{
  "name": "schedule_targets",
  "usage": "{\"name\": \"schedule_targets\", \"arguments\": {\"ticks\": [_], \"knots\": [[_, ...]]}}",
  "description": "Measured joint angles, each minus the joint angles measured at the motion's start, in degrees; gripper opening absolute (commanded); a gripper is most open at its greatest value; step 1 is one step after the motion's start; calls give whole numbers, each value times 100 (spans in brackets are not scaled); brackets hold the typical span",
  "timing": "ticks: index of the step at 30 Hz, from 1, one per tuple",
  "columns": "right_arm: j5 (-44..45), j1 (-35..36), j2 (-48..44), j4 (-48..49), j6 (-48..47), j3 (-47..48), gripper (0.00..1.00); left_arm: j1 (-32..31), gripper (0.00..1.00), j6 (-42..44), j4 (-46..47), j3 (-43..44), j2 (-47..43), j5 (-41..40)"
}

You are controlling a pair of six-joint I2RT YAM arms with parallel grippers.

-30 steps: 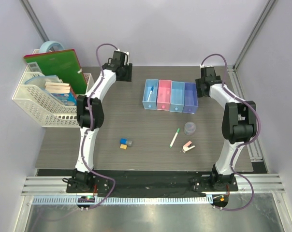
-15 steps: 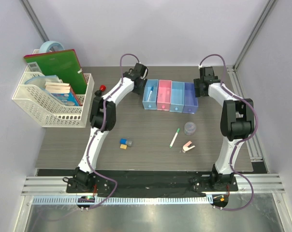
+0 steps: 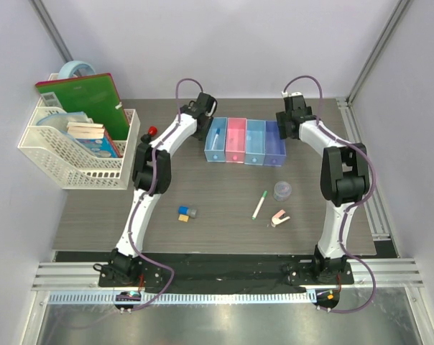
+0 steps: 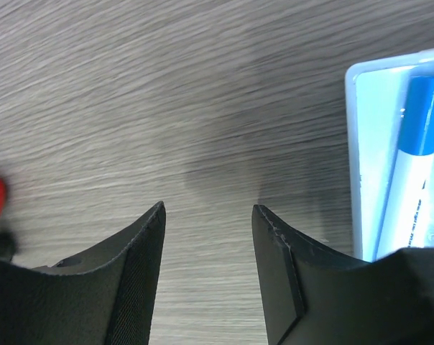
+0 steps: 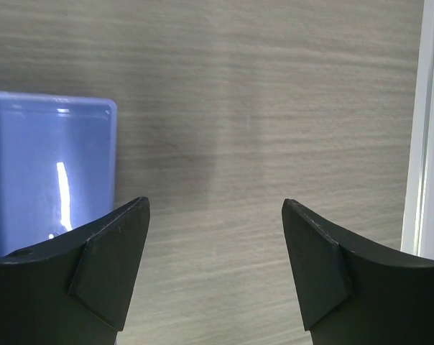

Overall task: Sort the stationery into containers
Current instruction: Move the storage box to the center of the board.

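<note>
The containers (image 3: 244,141), four joined bins in light blue, pink, light blue and purple-blue, stand at the back middle. A blue-tipped pen (image 3: 215,140) lies in the leftmost bin (image 4: 361,144). My left gripper (image 3: 201,109) is open and empty (image 4: 208,208) over bare table, just off that bin's left end. My right gripper (image 3: 292,118) is open and empty (image 5: 215,203) by the purple-blue bin (image 5: 52,172). Loose stationery lies about: a red-and-black knob (image 3: 152,131) beside the basket and, nearer, yellow, blue and grey blocks (image 3: 185,213), a green-capped pen (image 3: 260,205), a grey tub (image 3: 282,190) and a pink-white clip (image 3: 279,218).
A white mesh basket (image 3: 59,169) with a green book (image 3: 88,97), notebooks and a tape roll (image 3: 77,68) stands at the far left. A white rail (image 5: 425,144) borders the table on the right, close to my right gripper.
My left arm swung right from the back left to the left end of the bins. My right gripper moved left, and the row of bins slid a little left.
</note>
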Motion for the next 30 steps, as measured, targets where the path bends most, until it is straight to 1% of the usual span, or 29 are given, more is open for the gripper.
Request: {"name": "schedule_targets", "arguments": {"ticks": [4, 10, 15, 19, 30], "knots": [[11, 144, 192, 83, -4, 323, 82, 28, 52, 31, -131, -33, -33, -203], [26, 304, 577, 179, -20, 804, 82, 46, 51, 133, -247, -321, -256, -627], [-9, 393, 802, 247, -20, 1104, 82, 44, 51, 179, -273, -573, -476, -796], [-92, 481, 863, 291, 9, 1180, 82, 42, 52, 240, -271, -643, -603, -927], [-153, 651, 866, 291, 63, 1185, 82, 136, 52, 450, -273, -640, -612, -1220]]}}
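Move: My right hand is already against the right side of the storage box, whose middle lies about 21 cm to its left, 1 cm ahead and 3 cm lower. The clear cup stands some 26 cm back and 3 cm left of this hand. From my left hand, the box's middle is roughly 21 cm to the right and level ahead. The blue-capped marker inside lies 9 cm right of it, and the red stamp about 20 cm left and 1 cm ahead. I keep pushing the storage box to the left with the outside of my open right hand's left finger, going about 8 cm left while first sliding some 5 cm forward along the right wall. My left hand gives way ahead of the box, about 6 cm left, rising 3 cm and rolling its left side up; contact there can't be seen. Both grippers stay open. ##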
